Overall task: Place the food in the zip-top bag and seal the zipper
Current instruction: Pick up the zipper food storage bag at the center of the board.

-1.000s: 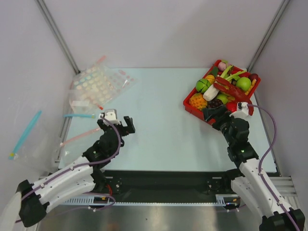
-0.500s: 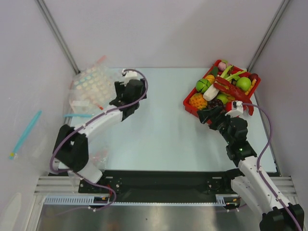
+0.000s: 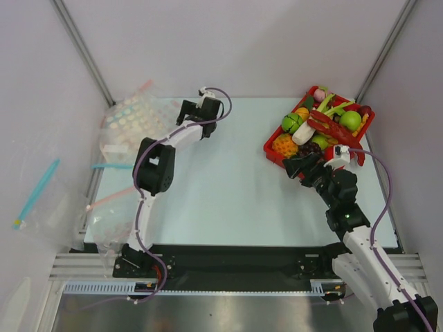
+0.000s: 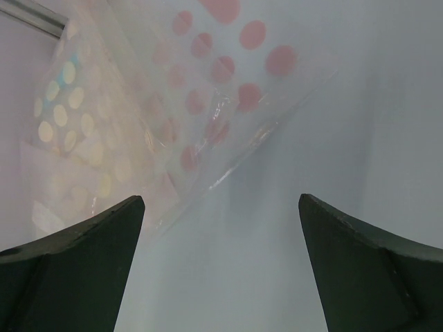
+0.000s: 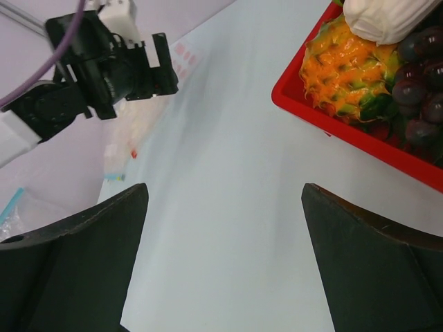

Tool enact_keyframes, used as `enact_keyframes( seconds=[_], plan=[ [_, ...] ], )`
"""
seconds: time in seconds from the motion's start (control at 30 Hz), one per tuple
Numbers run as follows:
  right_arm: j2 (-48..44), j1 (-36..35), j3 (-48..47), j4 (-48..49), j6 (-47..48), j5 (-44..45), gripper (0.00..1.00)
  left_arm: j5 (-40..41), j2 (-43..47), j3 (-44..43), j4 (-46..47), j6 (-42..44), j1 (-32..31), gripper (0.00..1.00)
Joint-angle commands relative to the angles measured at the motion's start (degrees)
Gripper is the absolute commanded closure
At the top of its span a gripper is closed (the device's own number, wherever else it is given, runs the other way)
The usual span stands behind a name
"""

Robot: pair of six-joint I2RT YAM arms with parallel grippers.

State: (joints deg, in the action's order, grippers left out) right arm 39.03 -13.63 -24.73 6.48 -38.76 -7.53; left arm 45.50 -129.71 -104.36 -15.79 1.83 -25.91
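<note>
The food lies in a red tray (image 3: pixel 271 152) at the back right: a long red crayfish (image 3: pixel 331 127) on top and a dark grape bunch (image 3: pixel 309 147) (image 5: pixel 419 90) near the front. A red round fruit (image 3: pixel 331 153) peeks out beside the right wrist. My right gripper (image 3: pixel 295 166) (image 5: pixel 225 187) hovers open by the tray's near-left corner, holding nothing. The clear zip-top bag (image 3: pixel 104 223) lies at the near left, its pink zipper (image 3: pixel 114 196) partly under the left arm. My left gripper (image 3: pixel 188 114) (image 4: pixel 221 200) is open at the back left, far from it.
A clear bag printed with pastel dots (image 3: pixel 138 123) (image 4: pixel 201 104) lies just ahead of the left fingers. A bag with a blue strip (image 3: pixel 34 188) hangs off the table's left side. The tray also holds an orange spiky fruit (image 5: pixel 346 66) and green fruits (image 3: pixel 350 120).
The left arm has swung from the near left out to the back, beside the dotted bag. The right gripper barely shifted, staying by the tray corner. Both stayed open.
</note>
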Motion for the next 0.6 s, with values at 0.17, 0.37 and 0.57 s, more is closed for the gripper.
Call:
enact_keyframes(
  seconds=[0.17,0.37,0.57],
  plan=[
    [-1.93,-0.08,-0.14,2.22,0.97,-0.73,0.00,2.24,-8.62,-13.24,4.62,10.04,5.70,0.02],
    [-2.72,-0.08,-0.41,2.05,0.53,-1.43,0.00,-1.37,-14.33,-20.26,7.26,15.56,8.15,0.04],
    [-3.60,-0.17,-1.02,1.08,0.62,-1.52,0.00,-5.59,-21.10,-28.09,7.87,18.47,8.77,0.03]
  ],
)
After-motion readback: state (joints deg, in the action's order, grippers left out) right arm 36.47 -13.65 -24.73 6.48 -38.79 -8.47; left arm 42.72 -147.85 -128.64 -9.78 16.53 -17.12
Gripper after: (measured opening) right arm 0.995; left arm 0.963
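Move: The left hand hangs open near the table's far left. The middle of the clear pink-dotted bag it heads for lies some 8 cm ahead, 8 cm to its left and 8 cm below. The yellow-dotted bag beside it is about 27 cm left and 2 cm ahead of the hand; a blue zipper strip lies 29 cm left and 21 cm back. From the right hand, the pink-dotted bag is roughly 34 cm ahead, 53 cm left and 18 cm lower. Heading in over the pink-dotted bag, the left hand reaches about 10 cm forward and 6 cm left towards the table's far edge. It dips some 2 cm at first, then comes back up most of that way, and the last stretch is nearly straight forward. The wrist rolls a little, left side rising 5 degrees or so; the fingers stay wide open, and no touch can be made out. ##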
